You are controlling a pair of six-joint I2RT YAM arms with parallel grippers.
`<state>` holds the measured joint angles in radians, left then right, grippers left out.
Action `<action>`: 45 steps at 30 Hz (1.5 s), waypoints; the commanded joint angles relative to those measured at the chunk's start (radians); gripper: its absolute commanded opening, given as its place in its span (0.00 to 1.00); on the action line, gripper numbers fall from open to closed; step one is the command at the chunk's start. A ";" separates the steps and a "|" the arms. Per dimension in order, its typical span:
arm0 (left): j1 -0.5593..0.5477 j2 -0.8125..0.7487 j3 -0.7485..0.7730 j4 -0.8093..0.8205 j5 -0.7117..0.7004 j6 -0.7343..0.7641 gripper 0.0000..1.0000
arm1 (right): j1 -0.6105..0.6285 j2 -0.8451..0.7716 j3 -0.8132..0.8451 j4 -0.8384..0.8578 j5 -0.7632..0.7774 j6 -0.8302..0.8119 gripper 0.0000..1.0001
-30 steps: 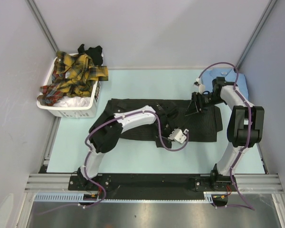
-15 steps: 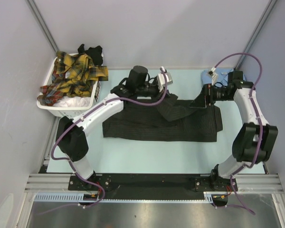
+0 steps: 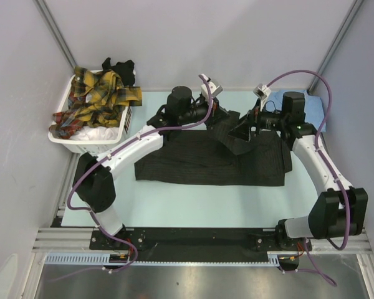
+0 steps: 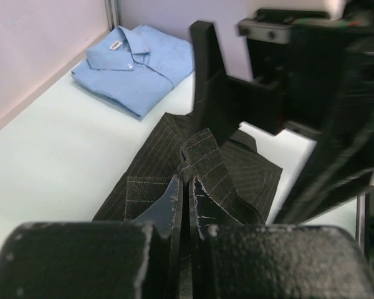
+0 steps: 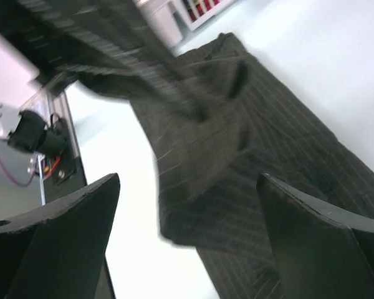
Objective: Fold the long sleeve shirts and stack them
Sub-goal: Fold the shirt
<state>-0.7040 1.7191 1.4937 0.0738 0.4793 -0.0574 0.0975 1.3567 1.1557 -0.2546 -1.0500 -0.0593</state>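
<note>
The charcoal pinstriped shirt lies spread across the middle of the table. My left gripper is shut on a raised fold of it over the shirt's far edge, and the cloth hangs from the jaws. My right gripper stands open just to the right of it, its fingers wide apart above the pinstriped shirt with the raised fold between them. The light blue shirt lies folded at the far right corner, partly hidden by the right arm. Yellow-red plaid shirts fill the basket.
A white laundry basket stands at the far left, with a dark garment over its back rim. The right gripper's black body is close in front of the left wrist camera. Grey walls close the table's back and sides.
The left arm swung from the shirt's near edge to its far edge, carrying a fold of cloth. The right gripper opened, let go of the shirt and moved left toward the left gripper.
</note>
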 commanded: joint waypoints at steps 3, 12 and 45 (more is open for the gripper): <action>-0.003 -0.044 -0.004 0.095 -0.005 -0.076 0.04 | 0.010 0.073 0.025 0.297 0.015 0.203 0.57; 0.063 -0.128 0.027 0.058 -0.062 -0.030 0.60 | -0.074 0.153 0.232 0.229 0.027 0.035 0.00; 0.597 -0.546 -0.294 -0.571 -0.288 0.148 0.99 | 0.151 0.598 0.749 -0.219 0.381 -0.353 0.00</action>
<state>-0.1452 1.2430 1.2251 -0.4614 0.1616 0.1093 0.1886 2.1239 1.9869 -0.4461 -0.7677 -0.4435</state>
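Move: Between the right hand's open fingers, some 3 cm ahead and 1 cm to the left, hangs the raised flap of the dark shirt. The shirt's middle lies about 9 cm left, 3 cm ahead and 25 cm below; the folded blue shirt about 28 cm ahead and 31 cm right. For the left hand, still pinching the flap, its free part is roughly 4 cm right and 1 cm back; the dark shirt's left end is 30 cm left, level, 28 cm below; the laundry basket 52 cm left, 15 cm ahead. Taking over the flap, the right hand eases about 3 cm forward and shuts on it, and the left fingers then open and let go. The right carries it forward in an arc, first up and to the right, then down and back left, ending some 22 cm out with a short draw back. The left withdraws about 32 cm left towards the basket, rising then sinking, turning roughly 45 degrees counter-clockwise, fingers wide. ##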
